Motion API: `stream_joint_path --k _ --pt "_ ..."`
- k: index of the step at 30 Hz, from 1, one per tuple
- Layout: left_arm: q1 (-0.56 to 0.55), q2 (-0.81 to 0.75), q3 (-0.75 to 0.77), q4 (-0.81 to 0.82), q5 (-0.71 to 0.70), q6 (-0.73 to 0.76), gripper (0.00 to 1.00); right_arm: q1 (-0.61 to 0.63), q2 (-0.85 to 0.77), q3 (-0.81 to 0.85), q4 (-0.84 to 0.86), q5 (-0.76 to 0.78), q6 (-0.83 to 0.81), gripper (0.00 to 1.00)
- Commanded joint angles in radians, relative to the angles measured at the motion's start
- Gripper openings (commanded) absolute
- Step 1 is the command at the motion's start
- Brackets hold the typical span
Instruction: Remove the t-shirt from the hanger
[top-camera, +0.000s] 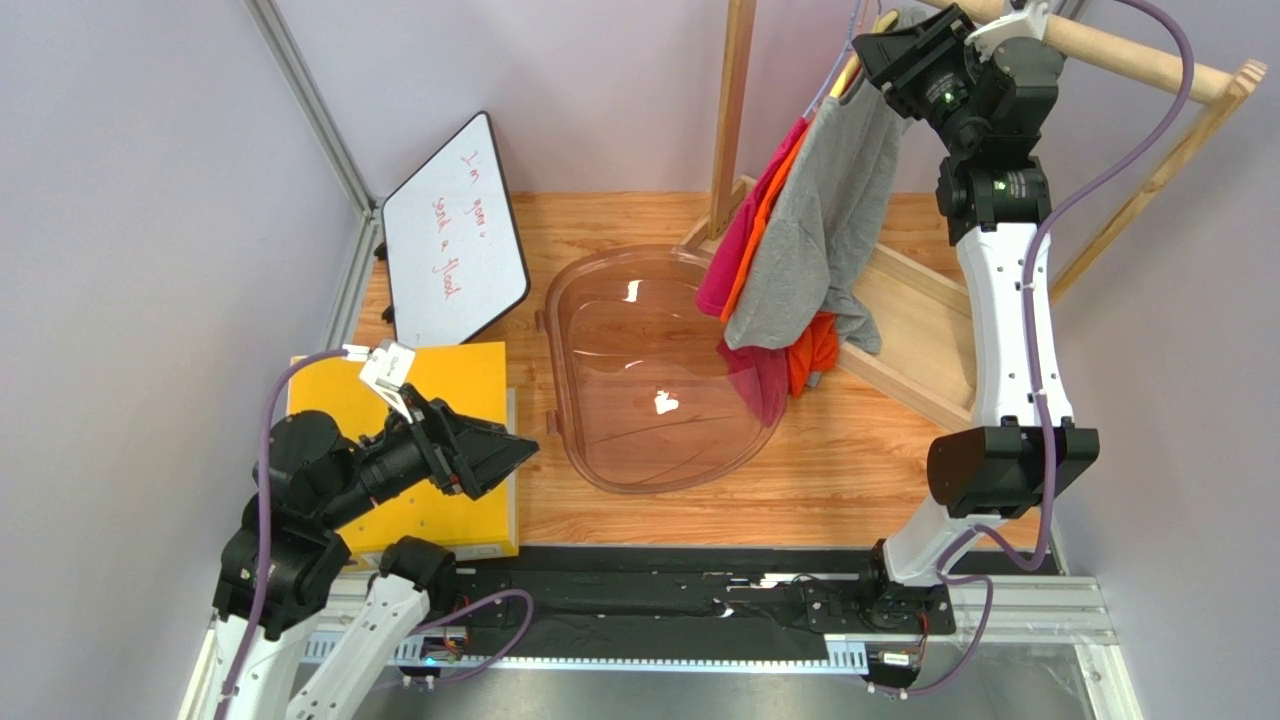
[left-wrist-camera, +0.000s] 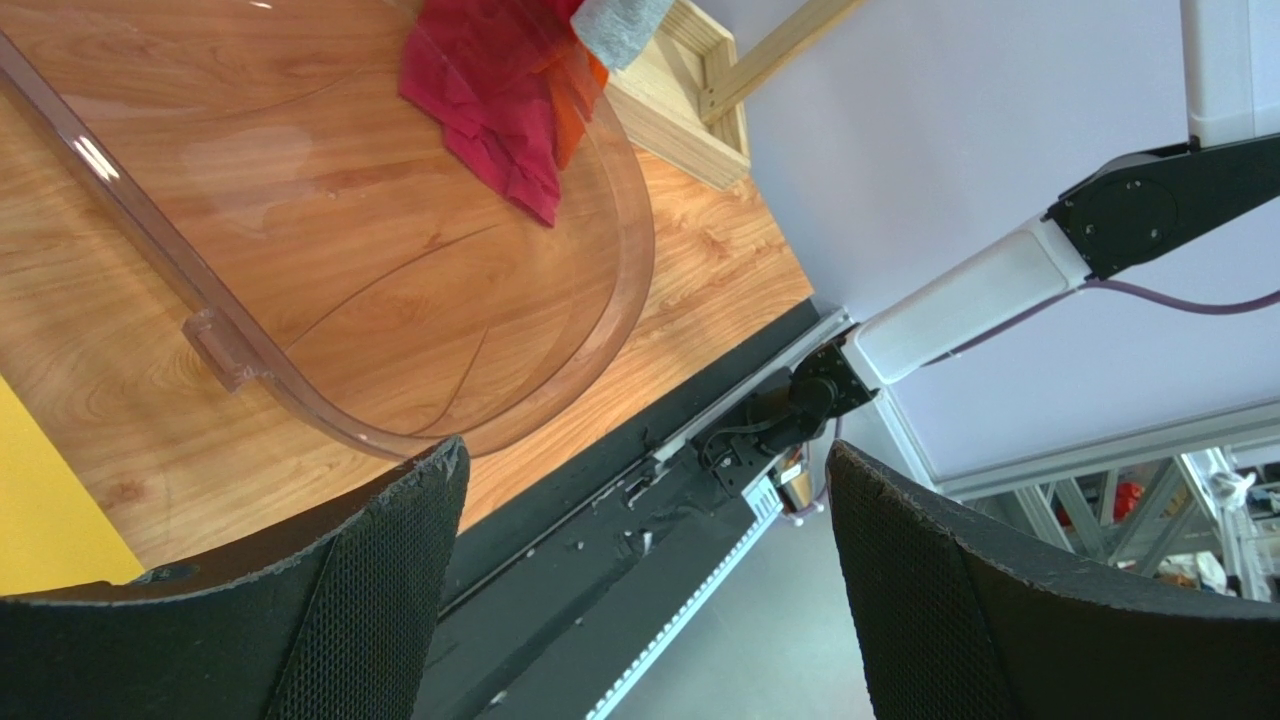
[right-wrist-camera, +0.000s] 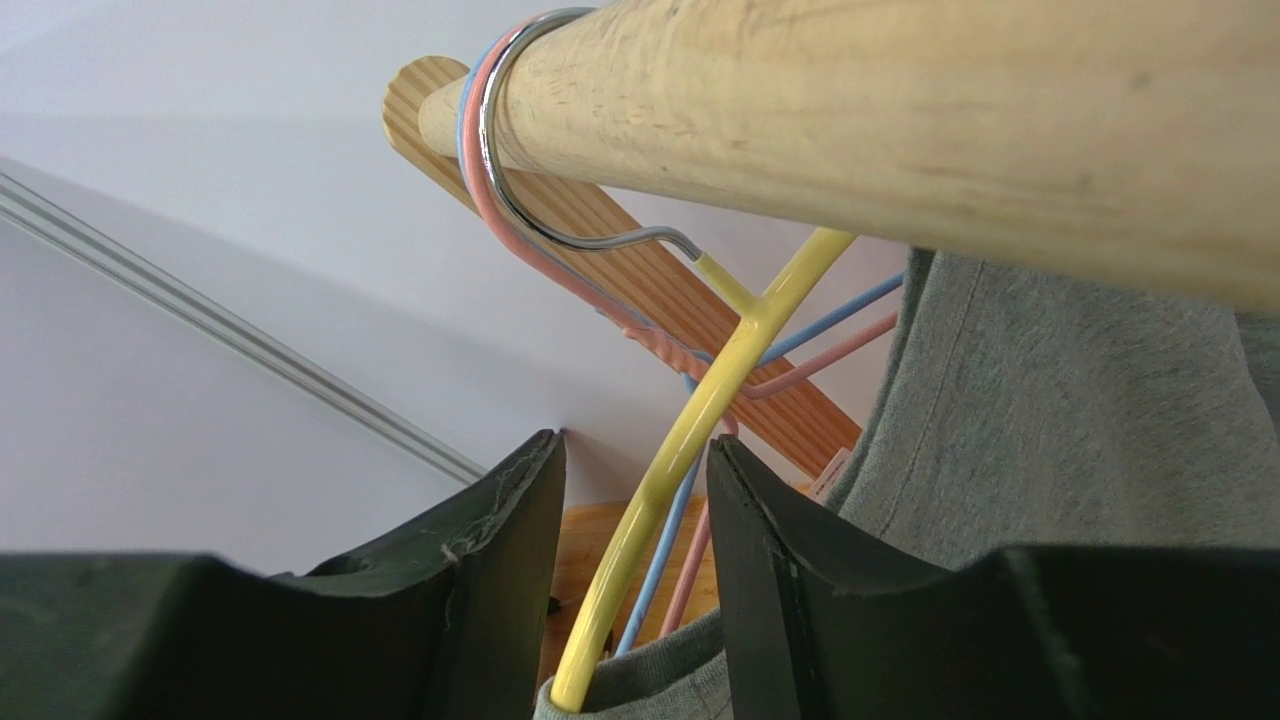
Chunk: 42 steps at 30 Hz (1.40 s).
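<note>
A grey t-shirt hangs on a yellow hanger from the wooden rod at the top right. The shirt's collar shows in the right wrist view. The hanger's chrome hook sits over the rod. My right gripper is raised to the rod; in its own view its jaws stand narrowly apart with the yellow hanger arm between them and a gap showing on the left side. My left gripper is open and empty, low at the left, and its jaws are wide apart in the left wrist view.
Orange and pink shirts hang behind the grey one on blue and pink hangers. A clear plastic tub lies under them. A whiteboard and a yellow block are at the left. The rack's wooden base is at the right.
</note>
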Motion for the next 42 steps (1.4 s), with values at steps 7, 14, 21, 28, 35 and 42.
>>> stream_joint_path --k 7,14,21,28,35,42 --pt "-0.002 -0.017 -0.01 0.019 0.021 -0.013 0.91 0.063 0.049 -0.05 -0.224 0.104 0.008 0.43" --pt "-0.002 -0.026 -0.015 0.016 0.021 -0.013 0.92 0.087 0.016 -0.107 -0.204 0.164 -0.024 0.21" --pt "-0.002 -0.025 -0.009 0.013 0.021 -0.008 0.92 0.088 -0.053 -0.098 -0.193 0.227 -0.071 0.0" --pt "-0.002 -0.026 -0.012 0.013 0.024 -0.011 0.91 0.086 -0.157 -0.104 -0.194 0.22 -0.085 0.0" --pt "-0.002 -0.033 -0.012 0.014 0.031 -0.019 0.91 0.084 -0.287 -0.143 -0.173 0.204 -0.079 0.0" --pt "-0.002 -0.031 -0.015 0.055 0.073 -0.037 0.9 0.066 -0.267 -0.084 -0.145 0.086 -0.022 0.0"
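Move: The yellow hanger's near arm already runs between the right hand's half-open fingers, its gripping spot about 1 cm ahead, 2 cm left and 4 cm lower. The grey t-shirt's middle hangs roughly 22 cm below and 2 cm left, about level; the orange shirt is some 6 cm farther left at that height. The blue hanger is about 5 cm left and 2 cm ahead. From the left hand, the yellow hanger lies some 40 cm forward, 36 cm right and 14 cm higher. The right fingers shut on the yellow hanger's lower near arm, beside the grey t-shirt's collar, while the hand slides down about 5 cm and a little left, tipping slightly down. Keeping the pinch, the hand then pulls the hanger back towards the base some 9 cm, rising about 4 cm and away from the blue and pink hangers. ##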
